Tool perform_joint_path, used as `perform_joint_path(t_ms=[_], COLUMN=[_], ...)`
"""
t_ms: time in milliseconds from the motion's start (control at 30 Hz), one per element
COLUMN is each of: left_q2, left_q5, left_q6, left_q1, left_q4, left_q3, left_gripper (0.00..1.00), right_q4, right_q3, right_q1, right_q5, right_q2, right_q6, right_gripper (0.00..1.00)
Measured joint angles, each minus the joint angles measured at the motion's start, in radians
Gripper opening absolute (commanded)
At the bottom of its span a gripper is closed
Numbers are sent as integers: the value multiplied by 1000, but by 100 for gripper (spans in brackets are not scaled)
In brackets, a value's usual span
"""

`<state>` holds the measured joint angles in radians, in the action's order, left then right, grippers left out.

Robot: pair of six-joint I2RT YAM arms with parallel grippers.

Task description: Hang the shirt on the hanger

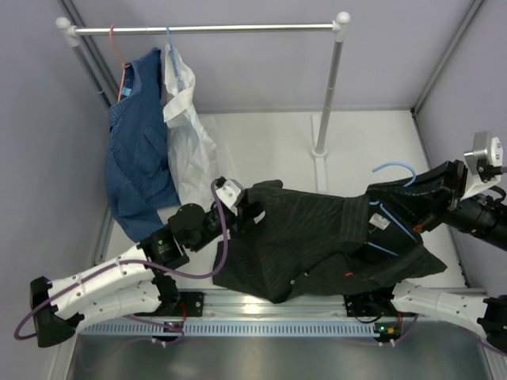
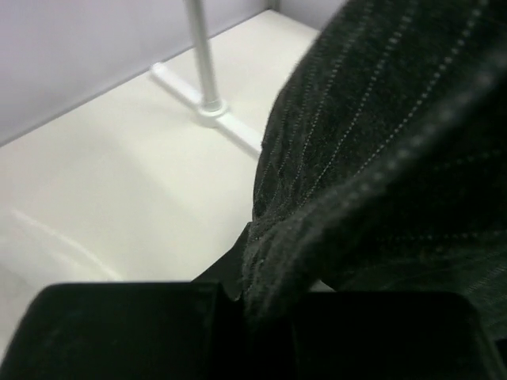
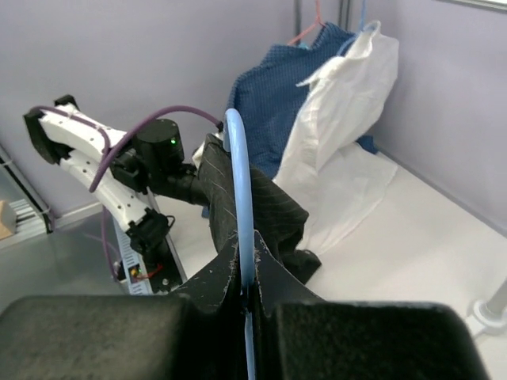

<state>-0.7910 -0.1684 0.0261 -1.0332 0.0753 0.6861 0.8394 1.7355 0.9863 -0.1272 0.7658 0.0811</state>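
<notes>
The black pinstriped shirt lies draped across the near middle of the table, its collar end to the right. The light-blue wire hanger sits inside that end, with its hook sticking out above the collar and its wires showing through the opening. My right gripper is shut on the hanger, the wire pinched between its fingers. Beyond it the shirt hangs on the wire. My left gripper is shut on the shirt's left edge, and a fold of the shirt runs into my left gripper.
A clothes rack stands at the back. On it hang a blue patterned garment on an orange-red hanger and a white shirt. The rack's right post and foot stand just behind the shirt. Purple walls close both sides.
</notes>
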Motion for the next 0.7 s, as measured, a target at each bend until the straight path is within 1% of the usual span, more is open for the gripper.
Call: perform_joint_path(t_ms=[67, 233, 300, 367, 500, 700], left_q2=[-17, -13, -9, -5, -6, -63], left_q5=[-84, -400, -468, -504, -532, -550], left_q6=[8, 82, 119, 162, 252, 338], left_q1=[-1, 6, 16, 26, 30, 39], left_q4=[0, -20, -48, -68, -105, -146], left_q3=[1, 2, 2, 1, -2, -2], left_gripper=[0, 0, 0, 0, 0, 0], right_q4=[19, 30, 29, 28, 28, 29], right_q3=[-4, -55, -75, -87, -94, -126], right_q1=[0, 0, 0, 0, 0, 2], right_q5=[37, 197, 244, 269, 311, 350], right_q2=[0, -46, -74, -95, -118, -145], right_q6=[-4, -11, -11, -11, -11, -11], right_gripper=[0, 0, 0, 0, 0, 0])
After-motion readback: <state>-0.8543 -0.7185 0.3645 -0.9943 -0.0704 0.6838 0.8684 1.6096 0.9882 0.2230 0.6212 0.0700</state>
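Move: The striped dark shirt's middle lies about 16 cm right of the left hand, 6 cm back and a little below; that hand already pinches the shirt's left end. Ahead and left of it, some 16 cm each way, hangs the white shirt. For the right hand, which already holds the blue hanger under its hook, the dark shirt's middle is roughly 18 cm left, level fore and aft, and 25 cm below; the hanger's body sits about 10 cm below, 2 cm left and 2 cm back. The dark shirt is drawn out sideways between two shut grippers. The left hand keeps its pinch and sweeps about 8 cm left and 6 cm forward towards the white shirt, swinging some 35 degrees counter-clockwise, then mainly sinks. The right keeps hold of the hanger, carrying it right with a smaller forward and downward shift while turning clockwise. ##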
